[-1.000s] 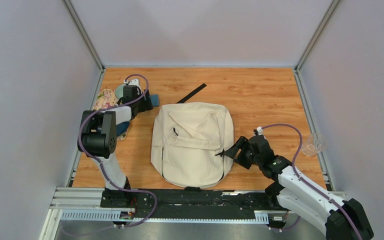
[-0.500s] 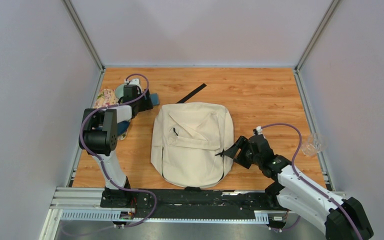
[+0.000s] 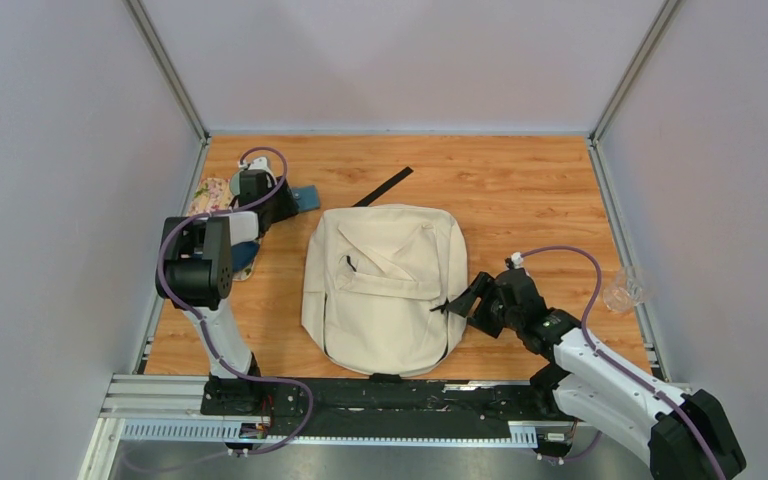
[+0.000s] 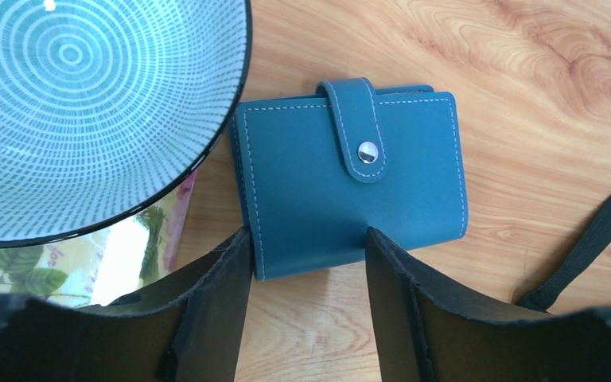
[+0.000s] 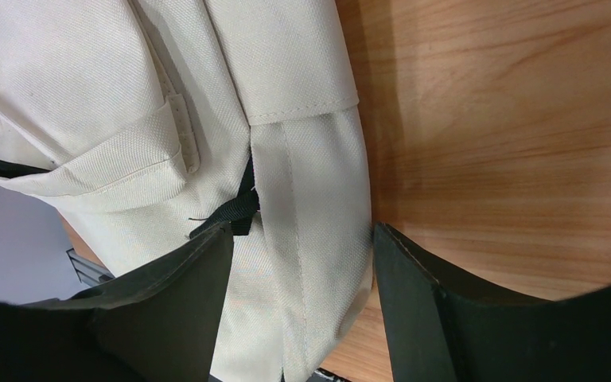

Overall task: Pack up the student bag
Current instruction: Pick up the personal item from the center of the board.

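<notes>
The student bag (image 3: 385, 285) is a cream backpack lying flat mid-table, front pocket up. A small blue wallet (image 4: 350, 175) with a snap tab lies on the wood at the back left, also in the top view (image 3: 305, 198). My left gripper (image 4: 304, 239) stands open at the wallet's near edge. Its left finger touches the wallet's left corner and its right finger overlaps the edge. From above, the left gripper (image 3: 282, 203) is just left of the wallet. My right gripper (image 5: 298, 239) is open, straddling the bag's side seam (image 5: 302, 183) at its lower right edge (image 3: 460, 300).
A blue-striped bowl (image 4: 71, 103) sits just left of the wallet, over a floral pouch (image 4: 87, 267). A black strap (image 3: 385, 186) lies behind the bag. A clear cup (image 3: 622, 290) stands just inside the right rail. Cage walls enclose the table.
My left gripper has shifted slightly left, uncovering more of the wallet, and its jaws have narrowed. The right arm and the bag have not moved.
</notes>
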`<state>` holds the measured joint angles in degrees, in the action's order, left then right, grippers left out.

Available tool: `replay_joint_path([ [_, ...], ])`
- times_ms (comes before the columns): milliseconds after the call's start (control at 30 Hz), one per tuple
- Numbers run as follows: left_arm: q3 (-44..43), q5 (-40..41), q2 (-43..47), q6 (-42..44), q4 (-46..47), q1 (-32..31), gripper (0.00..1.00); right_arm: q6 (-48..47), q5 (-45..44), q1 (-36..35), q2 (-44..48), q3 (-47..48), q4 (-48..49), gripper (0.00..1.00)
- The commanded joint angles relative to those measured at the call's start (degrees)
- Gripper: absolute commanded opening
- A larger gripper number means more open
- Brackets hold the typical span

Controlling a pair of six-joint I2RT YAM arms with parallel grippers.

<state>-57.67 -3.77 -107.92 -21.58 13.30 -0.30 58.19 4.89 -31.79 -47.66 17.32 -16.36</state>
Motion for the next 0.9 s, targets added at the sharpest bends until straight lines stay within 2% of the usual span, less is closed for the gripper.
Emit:
replay_joint_path([
  [0,-0.3,-2.5,-1.3,-2.3,1.6,1.3,0.58,-1.1,0.2,0.2,-0.2,2.3,2.5,0.67],
  [67,-0.3,-2.6,-1.6,-2.6,1.4,1.3,0.53,-1.2,0.3,0.2,-0.5,2.3,2.5,0.67],
  [167,-0.1,-3.1,-1.7,-2.7,1.0,1.4,0.39,-1.2,0.5,0.2,-0.9,2.4,2.6,0.67],
  [267,0.4,-3.4,-1.5,-2.8,0.8,1.3,0.14,-1.2,0.7,0.2,-1.2,2.5,2.7,0.67],
  [367,1.1,-3.2,-1.1,-2.8,0.4,1.3,0.00,-1.3,0.9,0.2,-1.5,2.9,2.8,0.67],
  [600,5.2,-3.5,2.2,-2.9,1.2,1.4,0.00,-1.3,1.8,0.2,-0.9,2.9,2.6,0.67],
  [867,9.3,-6.0,14.0,-2.5,0.6,1.4,0.00,-1.3,1.9,0.2,2.2,3.2,1.0,0.67],
])
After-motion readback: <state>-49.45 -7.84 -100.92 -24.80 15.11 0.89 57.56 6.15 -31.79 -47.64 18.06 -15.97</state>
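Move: The personal item, a blue wallet, lies flat right at the left fingertips, its middle about 3 cm ahead, 2 cm right and 1 cm below. Its pale bowl stands some 6 cm ahead and 9 cm left of that hand; the floral board's middle is roughly 17 cm left and 5 cm back, and the bag's black strap 22 cm right and 5 cm ahead. From the right hand, the wallet is about 25 cm ahead, 36 cm left and 4 cm lower. The left fingers shut from well over half open and pinch the wallet's cover at its near-left edge, the hand staying almost in place with a small wrist roll of about 5 degrees. Once shut, they keep the pinch while the hand draws back some 3 cm towards the base, away from the bowl, starting to rise only at the very end. ##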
